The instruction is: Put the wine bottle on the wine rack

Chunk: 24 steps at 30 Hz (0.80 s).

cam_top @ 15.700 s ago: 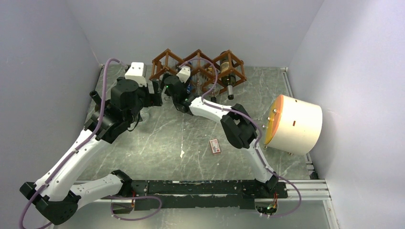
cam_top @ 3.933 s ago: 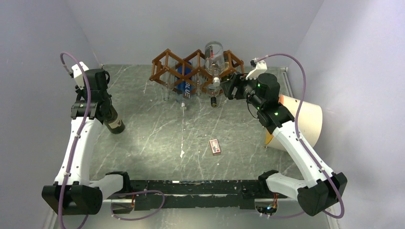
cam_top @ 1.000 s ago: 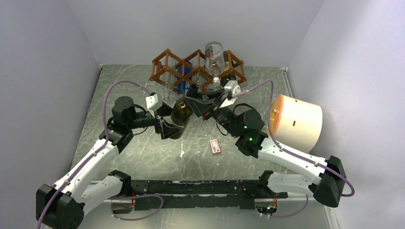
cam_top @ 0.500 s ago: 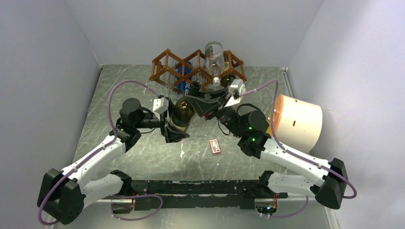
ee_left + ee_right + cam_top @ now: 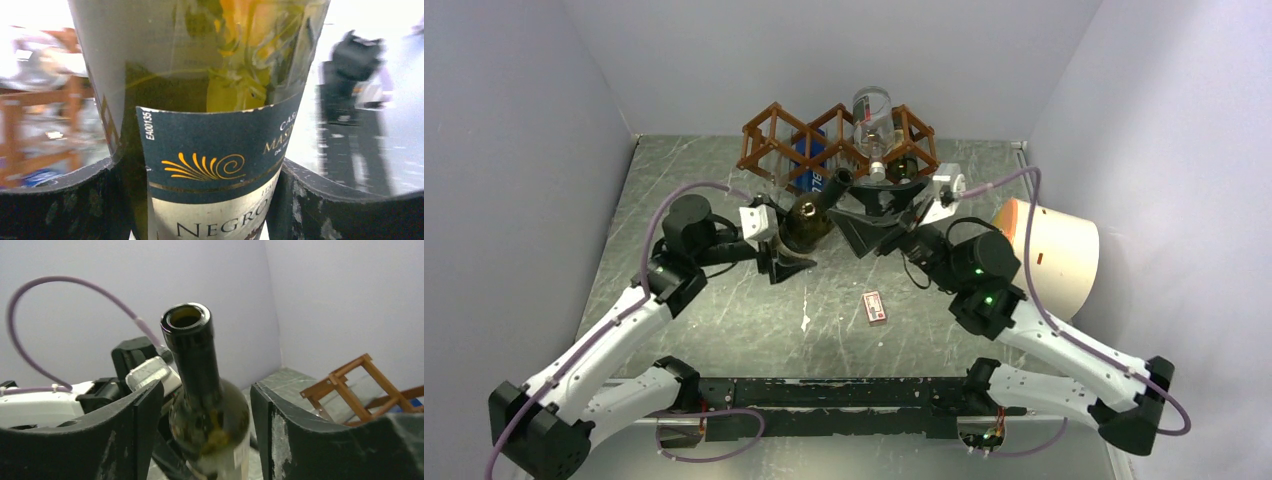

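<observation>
A dark green wine bottle (image 5: pixel 807 222) with a dark blue and white label hangs tilted above the table, its open neck (image 5: pixel 190 340) rising toward the rack. My left gripper (image 5: pixel 789 247) is shut on its body; in the left wrist view the bottle (image 5: pixel 210 165) fills the gap between both pads (image 5: pixel 65 200). My right gripper (image 5: pixel 876 216) stands open just off the bottle's neck, with a gap on each side in the right wrist view (image 5: pixel 205 388). The reddish-brown wine rack (image 5: pixel 774 108) stands at the back, just beyond the neck, and shows at the right of the right wrist view (image 5: pixel 350 380).
The rack holds a clear bottle (image 5: pixel 874 125), a blue-labelled bottle (image 5: pixel 811 168) and a dark bottle (image 5: pixel 906 166). A cream cylinder with an orange face (image 5: pixel 1049 260) lies at the right. A small red and white box (image 5: pixel 876 307) lies mid-table. Walls close in on three sides.
My right gripper has opened off the bottle's neck and drawn back to the right. The left gripper has closed on the bottle's body and carried it a little toward the rack.
</observation>
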### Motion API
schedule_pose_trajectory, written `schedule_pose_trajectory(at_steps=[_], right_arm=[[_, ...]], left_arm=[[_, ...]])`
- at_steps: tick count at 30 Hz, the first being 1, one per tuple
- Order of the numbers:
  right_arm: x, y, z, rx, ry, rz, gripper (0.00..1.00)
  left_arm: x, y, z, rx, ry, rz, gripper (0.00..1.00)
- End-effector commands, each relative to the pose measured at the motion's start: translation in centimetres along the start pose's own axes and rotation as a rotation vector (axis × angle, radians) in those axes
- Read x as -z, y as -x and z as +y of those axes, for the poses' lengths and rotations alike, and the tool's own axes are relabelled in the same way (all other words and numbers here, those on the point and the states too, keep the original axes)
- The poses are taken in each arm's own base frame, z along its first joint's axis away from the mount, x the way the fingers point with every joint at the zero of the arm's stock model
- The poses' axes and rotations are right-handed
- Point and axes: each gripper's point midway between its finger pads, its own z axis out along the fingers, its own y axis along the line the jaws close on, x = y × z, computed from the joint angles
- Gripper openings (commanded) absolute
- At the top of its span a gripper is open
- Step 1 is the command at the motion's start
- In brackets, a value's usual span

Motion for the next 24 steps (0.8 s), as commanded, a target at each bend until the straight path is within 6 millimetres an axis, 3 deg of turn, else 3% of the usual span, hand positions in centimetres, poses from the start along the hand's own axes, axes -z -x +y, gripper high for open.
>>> schedule_pose_trajectory(at_steps=[1,6,9,13,16,18,24], right_arm=[[2.4,0.4,-0.2,0.026,-0.044,0.119,0.73],[6.2,-0.6,1.2,0.164,0.064,0.304,0.77],[7.7,0.5,2.7,0.19,0.138,0.338,0.78],[8.0,2.5,3.3,0.196,0.143,0.325,0.79],[7.4,2.3,2.4,0.173,0.069,0.412,0.8],[6.8,0.9,1.1,0.165,0.001,0.493,0.8],[5.7,-5.9,-1.2,0.157,-0.063,0.746,0.8]], left_arm=[[2.9,5.8,4.6,-0.412,0.277,0.004,0.07],[5.9,7.1,8.0,-0.625,0.5,0.093,0.07],[7.1,6.8,9.2,-0.719,0.563,0.173,0.07],[8.0,5.5,10.0,-0.873,0.553,0.306,0.07],[8.5,3.9,9.8,-1.022,0.501,0.406,0.07],[8.8,3.3,9.2,-1.12,0.487,0.413,0.07],[9.5,0.9,8.6,-1.293,0.483,0.458,0.07]])
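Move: The left gripper holds the wine bottle by its body. From it the wine rack lies about 35 cm ahead, 9 cm right and 20 cm below; the blue bottle in the rack is some 32 cm ahead, 3 cm right and 22 cm below. From the right gripper, whose opening fingers straddle the neck, the wine bottle's middle is level fore-and-aft, roughly 10 cm left and 13 cm below; the matchbox is 1 cm back, 4 cm right, 44 cm below. Keep the left gripper shut on the wine bottle and swing it about 10 cm left and 6 cm forward, rising a little and then sinking, while rolling the wrist some 70 degrees so the neck tips right and back. Open the right fingers wider, draw them off the neck back and to the right, then come forward, left and down again, fingertips dipping. ##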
